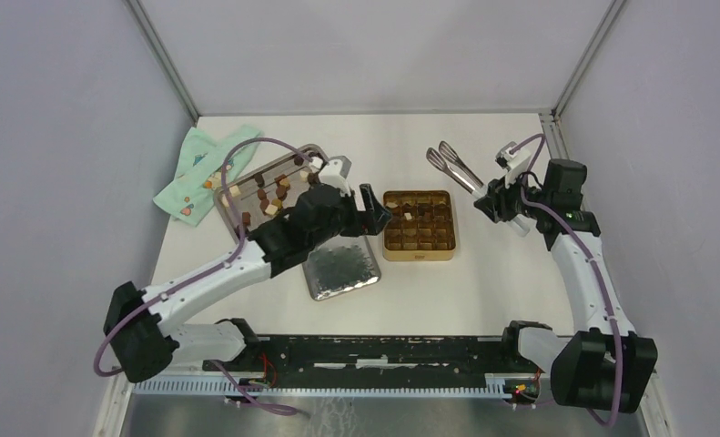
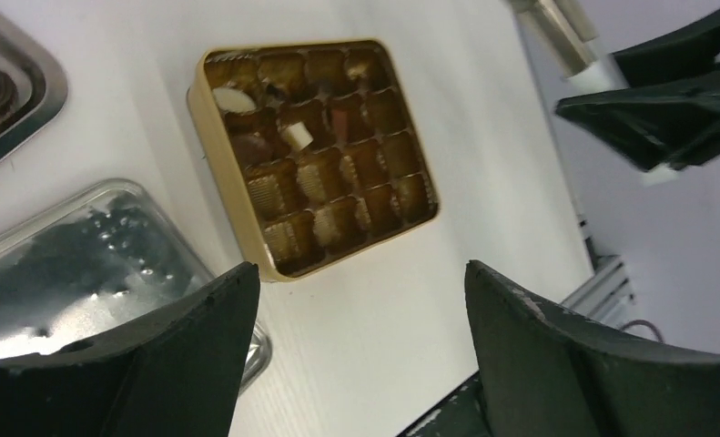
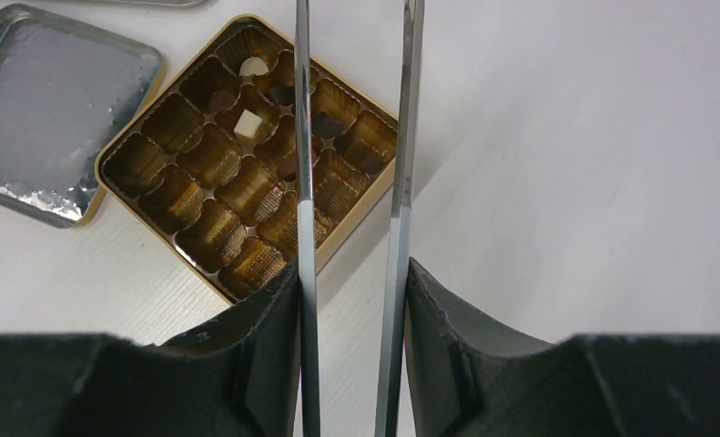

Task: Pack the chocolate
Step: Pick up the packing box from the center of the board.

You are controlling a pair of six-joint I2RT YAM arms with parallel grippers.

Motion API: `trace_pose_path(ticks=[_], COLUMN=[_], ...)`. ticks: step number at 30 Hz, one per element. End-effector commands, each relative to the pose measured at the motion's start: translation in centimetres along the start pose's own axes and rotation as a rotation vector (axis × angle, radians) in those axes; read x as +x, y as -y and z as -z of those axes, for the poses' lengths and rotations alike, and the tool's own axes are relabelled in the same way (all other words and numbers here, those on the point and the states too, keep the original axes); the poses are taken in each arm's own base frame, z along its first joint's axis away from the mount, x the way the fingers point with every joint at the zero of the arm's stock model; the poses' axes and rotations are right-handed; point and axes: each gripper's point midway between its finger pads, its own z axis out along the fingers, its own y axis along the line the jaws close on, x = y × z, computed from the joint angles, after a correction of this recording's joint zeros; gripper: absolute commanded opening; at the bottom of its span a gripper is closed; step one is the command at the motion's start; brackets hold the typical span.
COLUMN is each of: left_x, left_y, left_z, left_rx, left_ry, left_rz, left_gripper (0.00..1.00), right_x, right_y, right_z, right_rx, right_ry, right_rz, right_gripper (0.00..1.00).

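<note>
Several small chocolate pieces [image 1: 269, 193], dark, light brown and cream, lie on a steel tray [image 1: 219, 202] at the back left. The open gold tin [image 1: 419, 256] sits mid-table, with a few pieces in its cups, among them a cream cube [image 3: 248, 123] [image 2: 297, 137]. My left gripper [image 1: 374, 214] [image 2: 360, 273] hangs open and empty just left of the tin [image 2: 228, 173]. To the right of the tin [image 3: 163, 238], my right gripper [image 1: 497, 202] [image 3: 351, 273] is shut on metal tongs [image 1: 456, 166] [image 3: 303, 137], whose two arms point over the tin's far side.
The tin's lid [image 1: 340, 269] [image 2: 83, 255] [image 3: 55, 109] lies upside down, silver side up, left of the tin and under my left arm. A green patterned cloth [image 1: 197, 173] lies beside the tray at the far left. Walls close the table on three sides.
</note>
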Motion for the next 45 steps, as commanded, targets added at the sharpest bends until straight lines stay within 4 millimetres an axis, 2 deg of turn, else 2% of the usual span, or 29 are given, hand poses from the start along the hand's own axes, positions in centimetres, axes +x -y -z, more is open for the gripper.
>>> trace_pose_path(ticks=[1, 5, 10, 11, 15, 25, 29, 32, 34, 36, 41, 45], left_x=[0.1, 2.6, 3.9, 3.9, 4.3, 6.8, 7.2, 7.3, 7.1, 6.6, 3.6, 0.7], left_y=[-1.9, -5.3, -8.1, -8.4, -9.5, -11.3, -11.7, -11.7, -11.7, -11.6, -10.2, -8.2], left_z=[-3.5, -8.1, -11.8, -12.3, -13.8, -15.9, -16.8, -17.3, -17.4, -17.5, -16.5, -14.3], left_rx=[-0.101, -0.272, -0.418, -0.436, -0.505, -0.549, -0.555, -0.555, -0.557, -0.565, -0.556, -0.518], left_ry=[-0.001, -0.109, -0.174, -0.181, -0.206, -0.292, -0.305, -0.310, -0.306, -0.296, -0.194, -0.043], left_rz=[-0.062, -0.127, -0.174, -0.181, -0.219, -0.249, -0.247, -0.248, -0.251, -0.258, -0.253, -0.251], left_gripper=[0.82, 0.56, 0.35, 0.31, 0.31, 0.33, 0.32, 0.22, 0.12, 0.02, 0.02, 0.02], right_x=[-1.7, -1.1, -0.5, -0.5, -0.4, -0.5, -0.4, -0.3, -0.3, -0.3, -0.5, -0.4], right_y=[-0.1, 0.1, 0.1, 0.2, 0.2, 0.2, 0.2, 0.3, 0.3, 0.3, 1.0, 3.2], right_z=[-0.2, 0.1, 0.1, 0.1, 0.2, 0.3, 0.3, 0.3, 0.3, 0.3, 0.7, 1.6], right_rx=[-0.008, 0.032, 0.041, 0.045, 0.052, 0.053, 0.054, 0.057, 0.059, 0.057, 0.102, 0.232], right_ry=[0.100, 0.105, 0.099, 0.097, 0.096, 0.097, 0.094, 0.092, 0.092, 0.091, 0.092, 0.082], right_rz=[0.002, 0.014, 0.014, 0.016, 0.020, 0.024, 0.026, 0.023, 0.025, 0.024, 0.030, 0.005], right_gripper=[0.45, 0.45, 0.45, 0.45, 0.45, 0.45, 0.45, 0.46, 0.46, 0.45, 0.46, 0.45])
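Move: The packing box has its middle some 10 cm ahead of my left hand, 13 cm to its right and 20 cm below. Its neighbours lie at table height: the silver tray is level with my left hand and about 6 cm to its left, and the chocolate tray some 16 cm ahead and 20 cm left. From my right hand, which holds the tongs, the box lies about 17 cm left, 4 cm ahead and 15 cm below. I drop my left hand about 19 cm and reach some 11 cm forward and slightly right to the packing box's left wall, then finish nearly straight down. On the way I roll it left side up, tip it further down and half close the fingers. Then I pinch the wall beside the second row from the far end, one finger inside and one outside, and ease back left about a centimetre. ##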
